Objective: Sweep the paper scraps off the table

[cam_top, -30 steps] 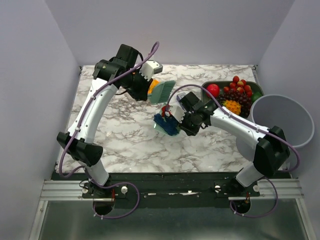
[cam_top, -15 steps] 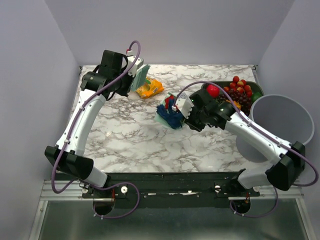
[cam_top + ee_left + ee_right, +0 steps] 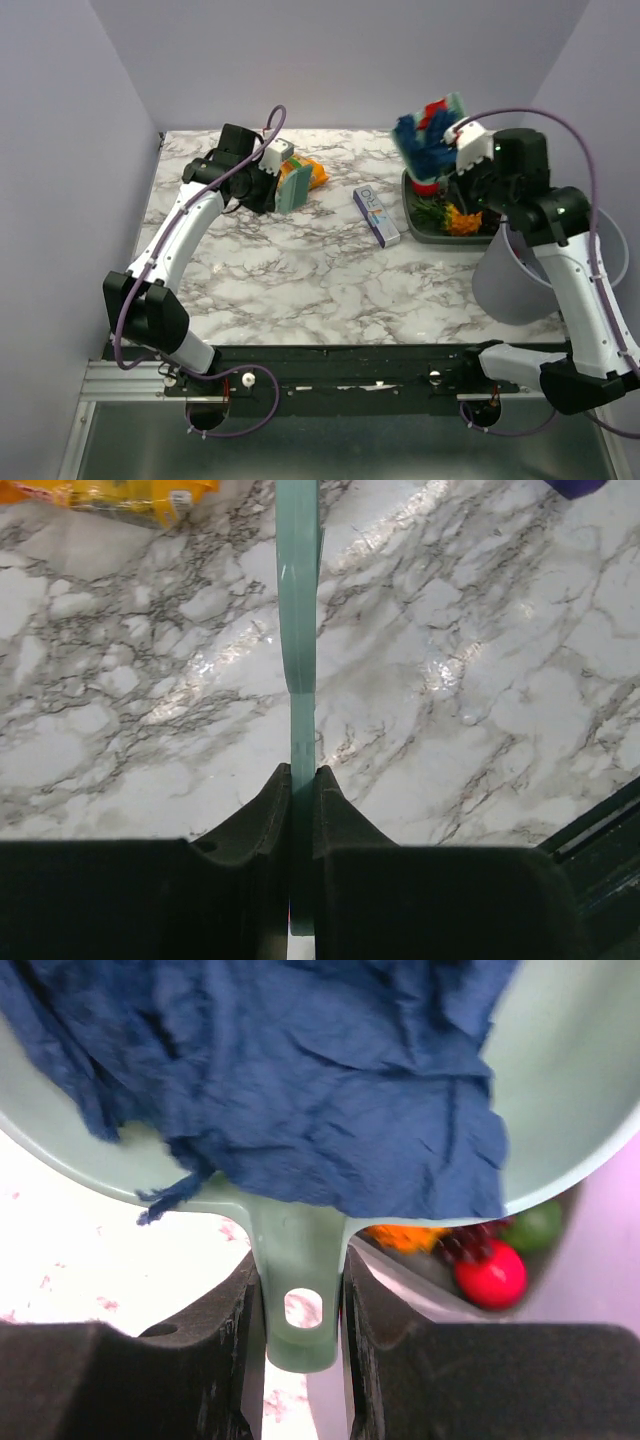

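Observation:
My right gripper [image 3: 462, 152] [image 3: 300, 1295] is shut on the handle of a pale green dustpan [image 3: 452, 108] [image 3: 570, 1070]. It holds the pan raised at the back right, over the fruit tray. Dark blue paper scraps [image 3: 415, 140] [image 3: 320, 1070] and a red scrap [image 3: 435, 110] lie in the pan. My left gripper [image 3: 272, 172] [image 3: 303, 780] is shut on a thin teal brush [image 3: 292, 187] [image 3: 298, 600], held low over the table [image 3: 300, 270] beside the orange snack bag [image 3: 310, 172] [image 3: 110, 495]. No loose scraps show on the marble.
A dark tray [image 3: 415, 228] of fruit, with a round red fruit [image 3: 490, 1272], stands at the back right. A grey bin [image 3: 505, 285] sits off the table's right side under my right arm. A small blue-and-white box [image 3: 377, 215] lies mid-table.
My right arm has lifted the dustpan with its scraps from mid-table to the back right. My left arm swung the brush left, then settled by the snack bag.

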Robot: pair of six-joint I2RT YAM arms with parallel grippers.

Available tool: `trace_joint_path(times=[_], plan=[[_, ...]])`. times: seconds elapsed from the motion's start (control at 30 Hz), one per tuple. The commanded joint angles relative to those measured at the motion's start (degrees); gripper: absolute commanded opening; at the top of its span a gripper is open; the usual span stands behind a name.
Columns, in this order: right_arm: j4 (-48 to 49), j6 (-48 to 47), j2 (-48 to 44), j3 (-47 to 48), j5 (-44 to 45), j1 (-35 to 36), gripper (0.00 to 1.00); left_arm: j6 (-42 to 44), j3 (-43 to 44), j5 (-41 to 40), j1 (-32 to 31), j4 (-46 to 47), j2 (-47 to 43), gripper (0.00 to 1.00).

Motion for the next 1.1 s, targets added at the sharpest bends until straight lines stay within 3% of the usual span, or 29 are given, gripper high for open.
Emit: trace_joint_path(times=[0.0, 0.13, 0.3, 0.47, 0.7, 0.93, 1.07], plan=[[-8.1, 4.6, -0.8, 8.9, -1.2, -10.4, 0.01, -0.9, -1.9, 6.9, -1.6, 3.1, 0.8, 0.00], [-11.9, 7.4, -3.1, 12.9, -5.2, -20.7, 0.01, -1.5, -1.7, 8.4, -2.1, 3.5, 3.6, 0.00], [-15.3, 7.5, -9.0, 9.1, -2.2, -29.7, 0.01, -3.5, 0.4, 11.3, -2.8, 3.9, 6.4, 0.00], [-17.8, 6.0, -14.1, -0.7, 9.8, -37.3, 0.01, -3.6, 1.3, 12.6, -2.9, 3.7, 8.1, 0.00], [-20.1, -2.5, -11.7, -1.3, 17.8, -54.1, 0.01, -4.2, 1.0, 14.0, -3.0, 4.7, 9.5, 0.00], [-20.0, -17.1, -6.3, 2.7, 22.9, -56.5, 0.01, -4.7, 2.4, 14.9, -2.9, 5.4, 11.2, 0.00], [-11.9, -28.1, -9.3, 0.8, 24.4, -56.5, 0.01, -3.5, 3.9, 14.7, -2.8, 4.4, 12.5, 0.00]])
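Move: The right hand holds the scrap-laden dustpan high over the table. The trash bin is about 20 cm to its right, 12 cm back, with its middle some 20 cm lower. The fruit tray lies 9 cm ahead and 6 cm right, and the long box 6 cm ahead and 11 cm left, both roughly 28 cm below. From the left hand, which holds the brush, the bin lies some 47 cm right, 17 cm back and 8 cm lower. The right arm keeps its grip on the dustpan handle and swings the load about 30 cm right, bending back some 14 cm on the way, from over the fruit tray to the trash bin; it rises a little, then sinks to about its starting height, turns some 60 degrees clockwise and late on begins tipping its left side down. Meanwhile the left hand, still pinching the brush, eases right and down, away from the orange bag and towards the long box. ##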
